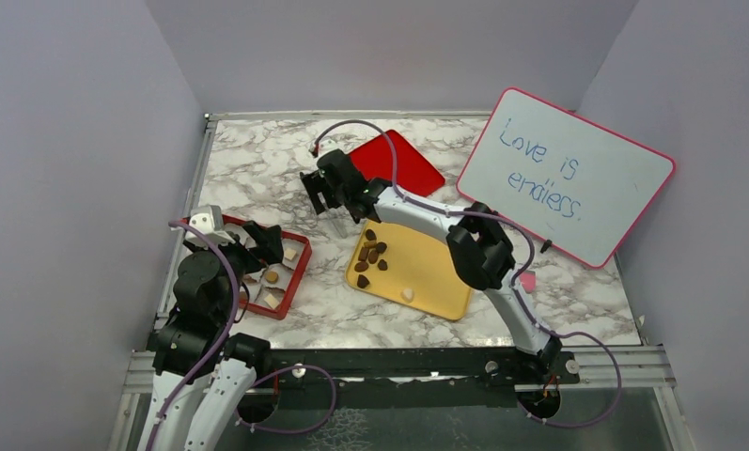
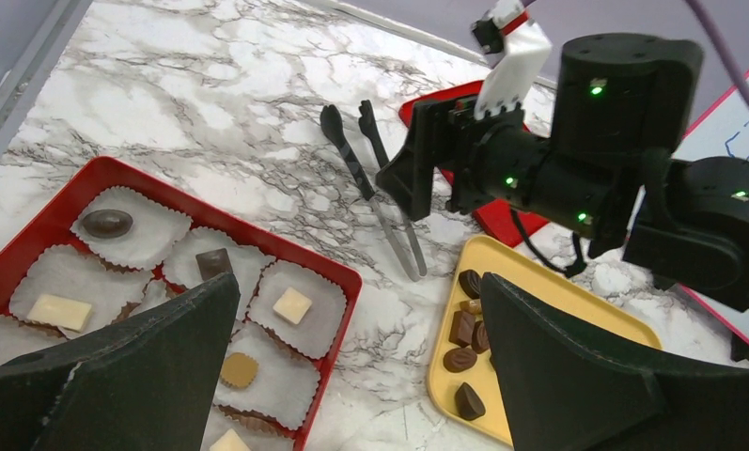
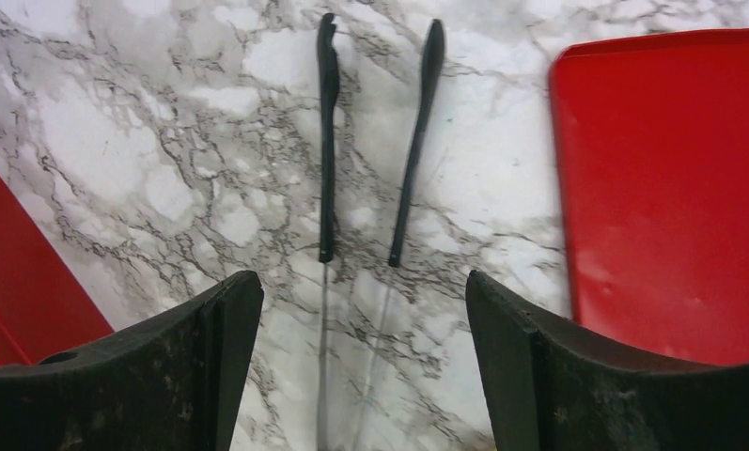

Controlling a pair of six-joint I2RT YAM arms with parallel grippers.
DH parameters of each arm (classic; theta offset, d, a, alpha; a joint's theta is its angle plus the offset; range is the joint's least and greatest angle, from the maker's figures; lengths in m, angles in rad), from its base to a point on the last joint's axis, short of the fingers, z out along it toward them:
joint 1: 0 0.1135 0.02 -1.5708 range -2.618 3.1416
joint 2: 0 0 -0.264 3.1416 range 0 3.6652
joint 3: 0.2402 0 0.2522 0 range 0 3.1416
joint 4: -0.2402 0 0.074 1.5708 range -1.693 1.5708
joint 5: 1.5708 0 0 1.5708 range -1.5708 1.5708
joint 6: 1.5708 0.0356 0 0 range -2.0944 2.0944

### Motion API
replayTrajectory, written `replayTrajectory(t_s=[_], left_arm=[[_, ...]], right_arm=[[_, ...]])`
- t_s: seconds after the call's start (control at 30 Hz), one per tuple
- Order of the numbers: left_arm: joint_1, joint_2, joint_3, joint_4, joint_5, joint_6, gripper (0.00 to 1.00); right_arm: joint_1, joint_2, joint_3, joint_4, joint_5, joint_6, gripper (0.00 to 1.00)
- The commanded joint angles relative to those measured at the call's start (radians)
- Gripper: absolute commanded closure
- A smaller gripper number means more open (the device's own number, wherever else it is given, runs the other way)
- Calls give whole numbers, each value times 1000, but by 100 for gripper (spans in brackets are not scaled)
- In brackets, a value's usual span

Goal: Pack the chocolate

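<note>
Several dark brown chocolates [image 1: 372, 254] [image 2: 461, 329] lie along the left side of a yellow tray [image 1: 427, 268] [image 2: 558, 291], and one cream piece [image 1: 407, 293] sits near its front. In the red box [image 1: 298, 272] [image 2: 347, 274], paper cups hold a dark oval [image 2: 106, 223], a dark square [image 2: 212, 263], a white square [image 2: 292, 304] and a tan round [image 2: 240, 369]. My left gripper [image 1: 265, 246] [image 2: 359, 282] hangs open and empty over the box. My right gripper [image 1: 319, 199] [image 3: 363, 282] is open above black-handled tongs [image 1: 336, 225] [image 2: 370, 178] [image 3: 370, 141], which lie flat on the marble.
A red lid [image 1: 396, 162] [image 3: 671, 188] lies behind the tray, just right of the tongs. A pink-framed whiteboard [image 1: 566, 176] leans at the back right, with a small pink object [image 1: 528, 280] by the right arm. Grey walls enclose the table.
</note>
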Motion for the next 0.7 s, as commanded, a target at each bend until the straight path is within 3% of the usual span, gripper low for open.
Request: replayTrajectory(t_s=[0.0, 0.13, 0.4, 0.67], left_arm=[[-4, 7, -8, 17, -12, -4, 1], [-4, 8, -10, 18, -13, -5, 1], [-4, 21, -13, 19, -11, -5, 1], [-3, 18, -13, 19, -12, -6, 1]], right_arm=[[-32, -97, -54, -46, -7, -71, 14], [-61, -143, -136, -38, 4, -122, 15], [-139, -167, -235, -6, 10, -157, 43], [-174, -125, -218, -5, -4, -197, 60]])
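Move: The red tray's middle is some 16 cm to the right of the right hand and about 6 cm farther out, 8 cm below. The tongs lie almost straight under this hand, 7 cm down; the yellow tray's middle is roughly 14 cm back and 20 cm to the right. From the left hand, the red tray is about 27 cm ahead, 25 cm to the right and 25 cm below. Swing the right gripper about 12 cm to the right, off the tongs towards the near-left side of the red tray, easing some 3.5 cm forward on the way. Arch it a little, up about 2 cm first and then down to slightly below the starting height, roll the hand's left side down a bit over 10 degrees, and bring the wide-open fingers to about half that gap. ##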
